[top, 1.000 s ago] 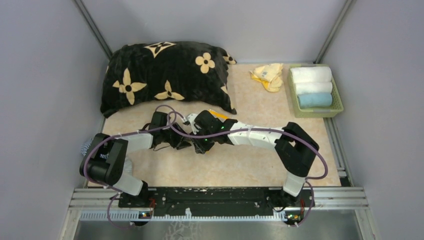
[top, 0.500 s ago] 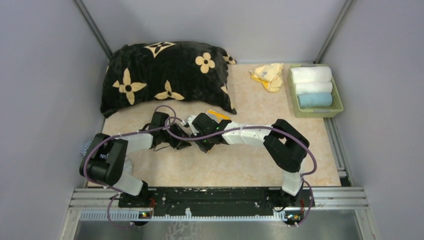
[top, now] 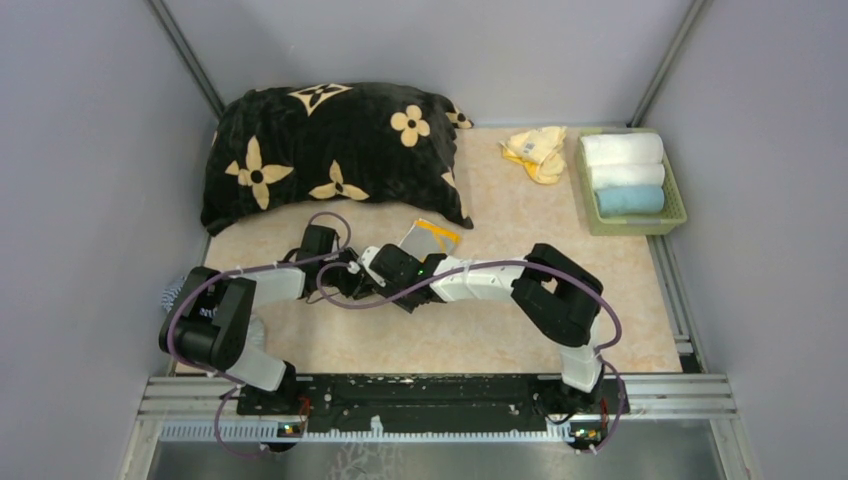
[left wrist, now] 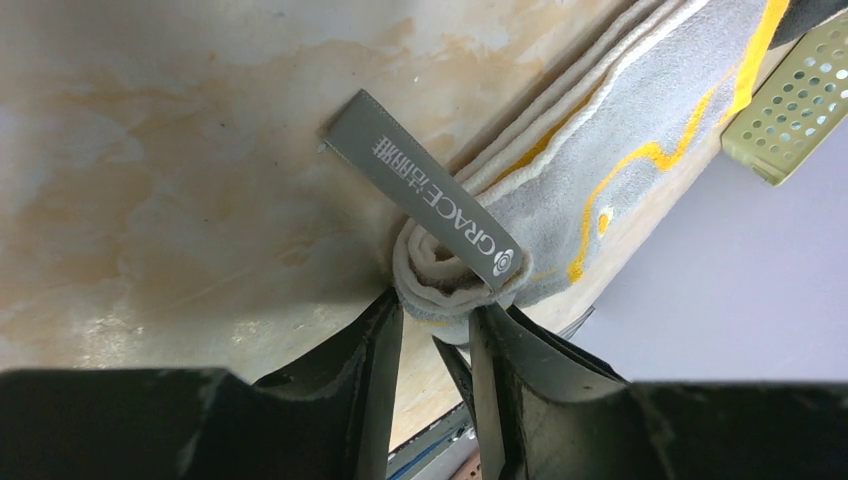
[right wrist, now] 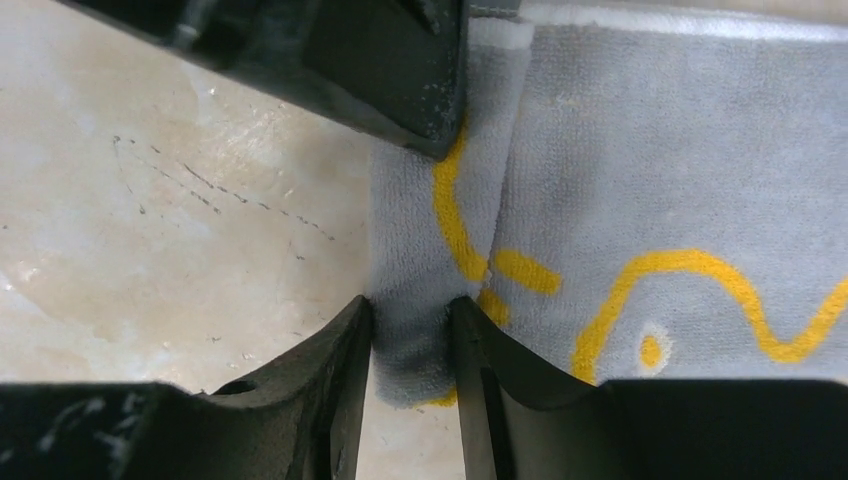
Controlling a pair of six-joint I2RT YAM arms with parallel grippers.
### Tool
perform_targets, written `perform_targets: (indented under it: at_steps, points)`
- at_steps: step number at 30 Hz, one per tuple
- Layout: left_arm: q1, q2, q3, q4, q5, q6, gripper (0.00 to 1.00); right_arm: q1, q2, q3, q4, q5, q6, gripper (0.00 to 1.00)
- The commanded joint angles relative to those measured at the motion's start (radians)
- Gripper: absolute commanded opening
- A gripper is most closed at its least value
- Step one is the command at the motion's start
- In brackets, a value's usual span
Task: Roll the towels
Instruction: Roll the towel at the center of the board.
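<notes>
The grey-and-yellow towel point(top: 428, 239) lies mid-table, its near end wound into a small roll point(left wrist: 450, 270) beside a grey "GRACE" label point(left wrist: 425, 190). In the left wrist view my left gripper point(left wrist: 438, 312) is shut on one end of that roll. My right gripper point(right wrist: 412, 322) is part open around the rolled edge of the same towel point(right wrist: 690, 140), both fingers pressed into the terry. The black left finger point(right wrist: 350, 60) crosses the top of the right wrist view. From above, the left gripper point(top: 350, 278) and the right gripper point(top: 386, 272) meet over the roll and hide it. A yellow towel point(top: 537, 152) lies crumpled at the back.
A green basket point(top: 676, 195) at the back right holds two white rolls and a light blue roll point(top: 630, 200). The big black cushion point(top: 330, 150) fills the back left. A striped cloth point(top: 172, 292) peeks out by the left arm's base.
My right arm has drawn left and folded its elbow in, lowering and turning its gripper. More of the flat towel now shows behind the grippers. The left arm has barely moved.
</notes>
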Motion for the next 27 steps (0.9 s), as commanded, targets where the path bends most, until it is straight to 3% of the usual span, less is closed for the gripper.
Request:
perform_targets:
  at_steps: [1, 6, 11, 15, 21, 27]
  points:
    - [0.01, 0.07, -0.065, -0.129, -0.148, 0.043, 0.39, 0.048, 0.093, -0.005, -0.053, 0.062, -0.04, 0.36]
    - [0.012, 0.093, -0.067, -0.13, -0.144, 0.049, 0.36, 0.063, 0.121, -0.017, -0.074, 0.071, -0.022, 0.34]
    - [0.013, 0.058, -0.076, -0.142, -0.141, 0.054, 0.35, 0.061, 0.098, -0.014, -0.085, -0.024, 0.004, 0.13]
    - [0.013, -0.056, -0.072, -0.201, -0.161, 0.063, 0.42, 0.034, 0.05, -0.001, -0.074, -0.245, 0.045, 0.0]
    - [0.015, -0.27, -0.057, -0.337, -0.193, 0.064, 0.56, -0.075, 0.007, -0.021, 0.011, -0.589, 0.141, 0.0]
    - [0.016, -0.461, -0.095, -0.435, -0.199, 0.023, 0.6, -0.193, 0.031, -0.051, 0.137, -0.877, 0.285, 0.0]
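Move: The towel's rolled part lies low between the hands, its middle about 2 cm ahead and 2 cm left of the right hand, level with it, and about 4 cm right and 1 cm back of the left hand. From the right hand, the unrolled far end lies roughly 13 cm ahead and 8 cm right, the black blanket's near corner some 15 cm ahead and 14 cm right. Right fingers pinch the roll and drag it back about 4 cm, while left fingers open and withdraw leftward. ##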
